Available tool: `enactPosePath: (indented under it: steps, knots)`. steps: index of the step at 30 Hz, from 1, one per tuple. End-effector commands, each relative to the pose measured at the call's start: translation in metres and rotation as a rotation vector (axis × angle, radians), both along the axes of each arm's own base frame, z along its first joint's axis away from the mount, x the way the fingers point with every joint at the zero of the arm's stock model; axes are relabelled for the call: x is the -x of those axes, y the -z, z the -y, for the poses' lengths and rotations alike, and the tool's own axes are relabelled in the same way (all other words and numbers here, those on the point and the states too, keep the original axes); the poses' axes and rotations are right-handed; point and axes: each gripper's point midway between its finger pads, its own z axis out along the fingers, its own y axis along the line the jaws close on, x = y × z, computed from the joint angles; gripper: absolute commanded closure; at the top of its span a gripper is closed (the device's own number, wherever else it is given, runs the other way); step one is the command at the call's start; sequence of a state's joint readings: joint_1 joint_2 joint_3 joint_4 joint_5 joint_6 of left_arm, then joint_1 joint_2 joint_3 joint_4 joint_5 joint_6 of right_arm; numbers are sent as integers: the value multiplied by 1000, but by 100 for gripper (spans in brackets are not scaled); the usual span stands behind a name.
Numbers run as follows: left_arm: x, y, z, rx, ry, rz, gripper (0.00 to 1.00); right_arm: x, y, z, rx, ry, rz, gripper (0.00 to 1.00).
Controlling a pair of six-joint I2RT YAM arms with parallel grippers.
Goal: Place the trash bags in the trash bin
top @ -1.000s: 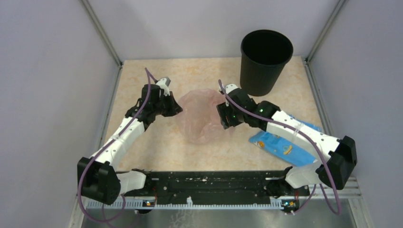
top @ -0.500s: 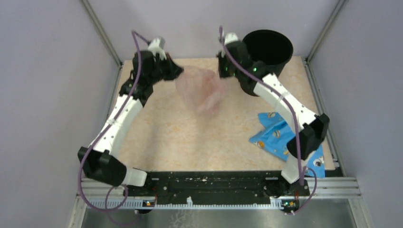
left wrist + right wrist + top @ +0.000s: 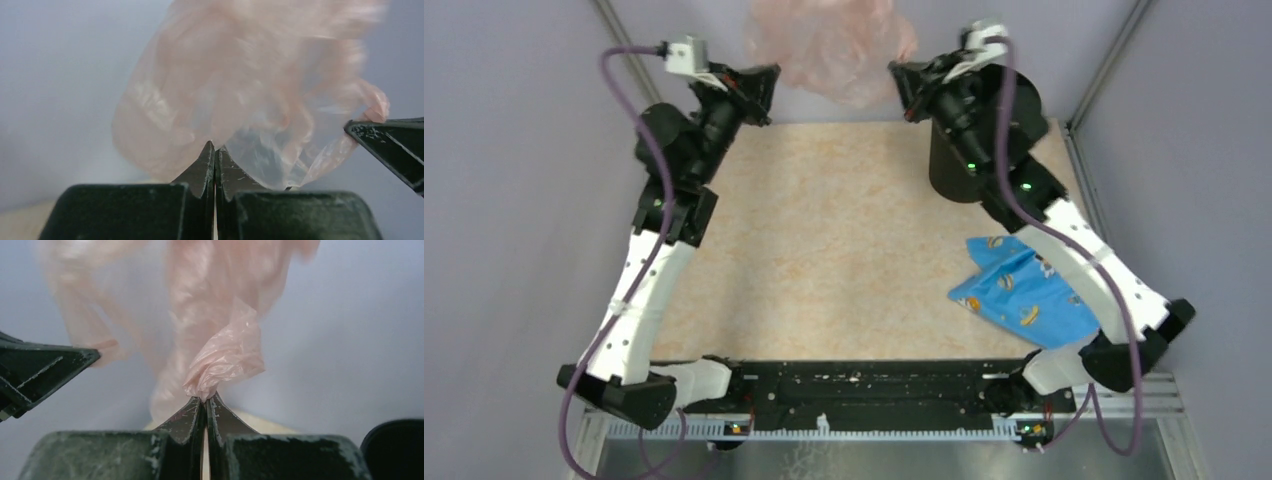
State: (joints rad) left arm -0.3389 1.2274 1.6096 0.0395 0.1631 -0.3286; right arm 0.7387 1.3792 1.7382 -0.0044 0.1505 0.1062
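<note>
A thin, crinkly, pale-pink trash bag [image 3: 829, 45] hangs high in the air against the back wall, stretched between my two grippers. My left gripper [image 3: 769, 78] is shut on the bag's left edge; in the left wrist view its tips [image 3: 215, 148] pinch the film [image 3: 250, 90]. At the other edge my right gripper [image 3: 900, 76] is shut on a bunched corner of the bag [image 3: 227, 357], the fingertips meeting [image 3: 205, 401]. The black trash bin [image 3: 949, 175] stands at the back right, below and right of the bag, largely hidden by the right arm.
A blue printed packet [image 3: 1022, 296] lies on the table at the right, near the right arm. Metal frame posts and grey walls close in the back and both sides. The bin's rim [image 3: 395, 442] shows at the lower right of the right wrist view.
The right gripper closed on the bag above the table. Both arms then lifted it up and back, from over the table's middle to high against the back wall.
</note>
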Motion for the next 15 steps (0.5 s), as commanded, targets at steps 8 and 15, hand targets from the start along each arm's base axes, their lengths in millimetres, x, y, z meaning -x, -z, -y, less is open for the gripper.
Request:
enactPosePath:
  steps: [8, 15]
  knots:
    - [-16, 286, -16, -193, -97, -723, 100, -31, 290, -69, 357, -83, -602, 100]
    - [47, 1, -22, -22, -11, -90, 100, 3, -13, -21, 102, -39, -85, 100]
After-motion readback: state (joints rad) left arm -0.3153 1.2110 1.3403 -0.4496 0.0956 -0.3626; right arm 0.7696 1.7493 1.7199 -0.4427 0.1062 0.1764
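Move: The pink trash bag is flung up between the hands, pinched by both. Its middle lies about 10 cm ahead, 9 cm right and 6 cm above the left hand, or 11 ahead, 9 left and 6 above the right. The trash bin stands some 15 cm ahead, 20 right and 43 below the right hand. The blue bag lies 14 cm back, 32 right and 55 below that hand. The pink trash bag, still pinched by both hands, is whipped down: the hands swing slightly forward and plunge 40 to 45 cm, wrists tipping down about 60 degrees, then rebound upward some 17 cm, partly levelling again. The right hand also shifts about 8 cm left, narrowing the gap to the left hand; both grippers stay shut. ##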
